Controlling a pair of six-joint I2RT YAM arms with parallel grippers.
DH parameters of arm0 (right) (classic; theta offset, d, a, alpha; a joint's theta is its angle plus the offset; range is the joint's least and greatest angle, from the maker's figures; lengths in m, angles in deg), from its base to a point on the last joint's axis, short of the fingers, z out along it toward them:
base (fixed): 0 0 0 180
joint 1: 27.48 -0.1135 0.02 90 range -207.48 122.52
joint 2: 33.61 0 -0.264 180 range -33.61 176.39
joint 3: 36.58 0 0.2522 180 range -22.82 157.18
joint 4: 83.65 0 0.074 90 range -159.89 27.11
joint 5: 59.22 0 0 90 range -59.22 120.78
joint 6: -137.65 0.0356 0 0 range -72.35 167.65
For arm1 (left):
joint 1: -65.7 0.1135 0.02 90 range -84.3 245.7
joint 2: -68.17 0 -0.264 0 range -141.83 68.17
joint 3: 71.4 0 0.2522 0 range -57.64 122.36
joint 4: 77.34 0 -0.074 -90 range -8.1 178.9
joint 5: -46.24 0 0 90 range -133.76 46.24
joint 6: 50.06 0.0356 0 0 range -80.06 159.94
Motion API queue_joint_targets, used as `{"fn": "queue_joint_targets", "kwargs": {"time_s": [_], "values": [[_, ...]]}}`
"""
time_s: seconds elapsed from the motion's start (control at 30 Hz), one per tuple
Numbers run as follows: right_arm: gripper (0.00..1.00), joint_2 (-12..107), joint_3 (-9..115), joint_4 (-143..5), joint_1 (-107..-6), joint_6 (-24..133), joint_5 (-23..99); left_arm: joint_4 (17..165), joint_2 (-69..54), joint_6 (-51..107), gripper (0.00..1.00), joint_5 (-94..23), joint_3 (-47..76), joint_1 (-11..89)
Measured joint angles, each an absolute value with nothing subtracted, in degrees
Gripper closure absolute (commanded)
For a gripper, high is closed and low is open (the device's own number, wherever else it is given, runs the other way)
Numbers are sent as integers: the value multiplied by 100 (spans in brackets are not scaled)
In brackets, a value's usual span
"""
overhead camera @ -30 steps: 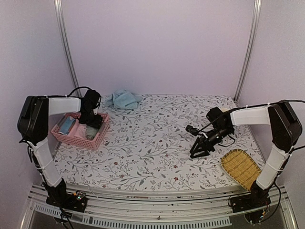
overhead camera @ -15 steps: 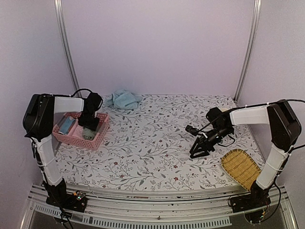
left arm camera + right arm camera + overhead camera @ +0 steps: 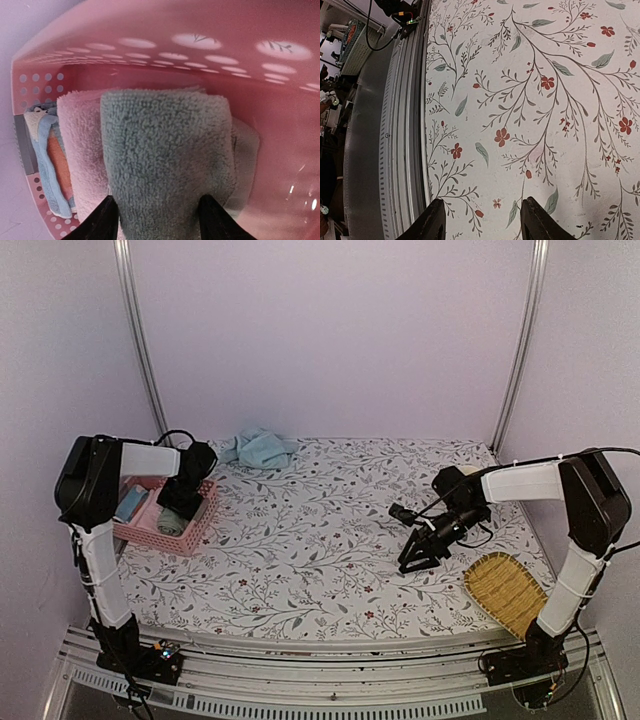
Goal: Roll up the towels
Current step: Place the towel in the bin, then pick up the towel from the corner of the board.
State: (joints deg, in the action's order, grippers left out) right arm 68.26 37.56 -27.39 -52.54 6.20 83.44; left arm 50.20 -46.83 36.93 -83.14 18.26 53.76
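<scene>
A rolled pale sage green towel point(image 3: 165, 150) lies inside the pink lattice basket point(image 3: 197, 523). My left gripper point(image 3: 157, 207) reaches down into the basket, and its two fingers are open over the roll. From above, the left gripper point(image 3: 178, 508) covers part of the green towel point(image 3: 170, 524). A light blue towel point(image 3: 258, 448) lies crumpled at the back edge of the table. My right gripper point(image 3: 412, 562) hovers open over the flowered cloth at right, and in its own view the right gripper point(image 3: 482, 210) has nothing between its fingers.
A pink cloth point(image 3: 80, 150) and a light blue and orange cloth point(image 3: 47, 160) lie beside the green roll, inside the basket wall point(image 3: 280, 100). A woven bamboo tray point(image 3: 506, 592) sits at the front right. The table's front rail point(image 3: 402, 125) runs close to the right gripper.
The left gripper sank into the basket and closed partway over the green towel roll. The basket slid and turned a little to the left. The right arm stayed still.
</scene>
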Motion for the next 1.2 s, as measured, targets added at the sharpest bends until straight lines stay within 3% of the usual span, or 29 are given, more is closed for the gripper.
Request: {"fn": "queue_joint_targets", "kwargs": {"time_s": [0.3, 0.73, 0.77, 0.8, 0.87, 0.93, 1.03, 1.2], "values": [[46, 6826, 3776, -2667, -5254, 616, 8370, 4894, -4434, 3669, 33, -7920, 1815, 5393], [46, 6177, 4412, -2433, -5238, 701, 7931, 4730, -2084, 3575, 31, -6952, 1793, 5295], [46, 6098, 4532, -2405, -5217, 747, 7839, 4773, -1960, 3593, 10, -6827, 1793, 5245], [45, 6024, 4672, -2403, -5195, 804, 7734, 4846, -1820, 3628, 3, -6646, 1793, 5168], [43, 5857, 4928, -2453, -5120, 944, 7535, 5114, -1581, 3698, 1, -6156, 1793, 5004], [34, 5597, 5120, -2647, -4994, 1177, 7256, 5469, -1426, 3687, 1, -5662, 1795, 4899], [1, 5154, 5219, -3078, -4762, 1551, 6788, 5943, -1387, 3674, 2, -5164, 1824, 4858], [1, 4618, 5127, -4038, -4012, 2360, 6377, 6743, -1798, 3669, 1, -4653, 1992, 4858]]}}
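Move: At the left fingertips, inside the pink bin, sits the rolled green towel, still straddled by the fingers, its middle about 1 cm below the hand point. The rolled pink towel lies about 5 cm left of the green one, level with it; the blue roll some 12 cm left of it; the loose blue towel roughly 22 cm ahead and 18 cm right. From the right hand, the green towel is some 54 cm left, 18 cm ahead and slightly lower. Easing its fingers a little wider, the left hand comes free of the green roll and climbs almost straight out of the bin, then swings right as it goes on rising, about 23 cm in all, fingers tilting up from down-left and spreading wide. Starting later, the empty right hand rises about 20 cm while reaching forward and somewhat right, tips its fingers up, turns clockwise and opens wide. ##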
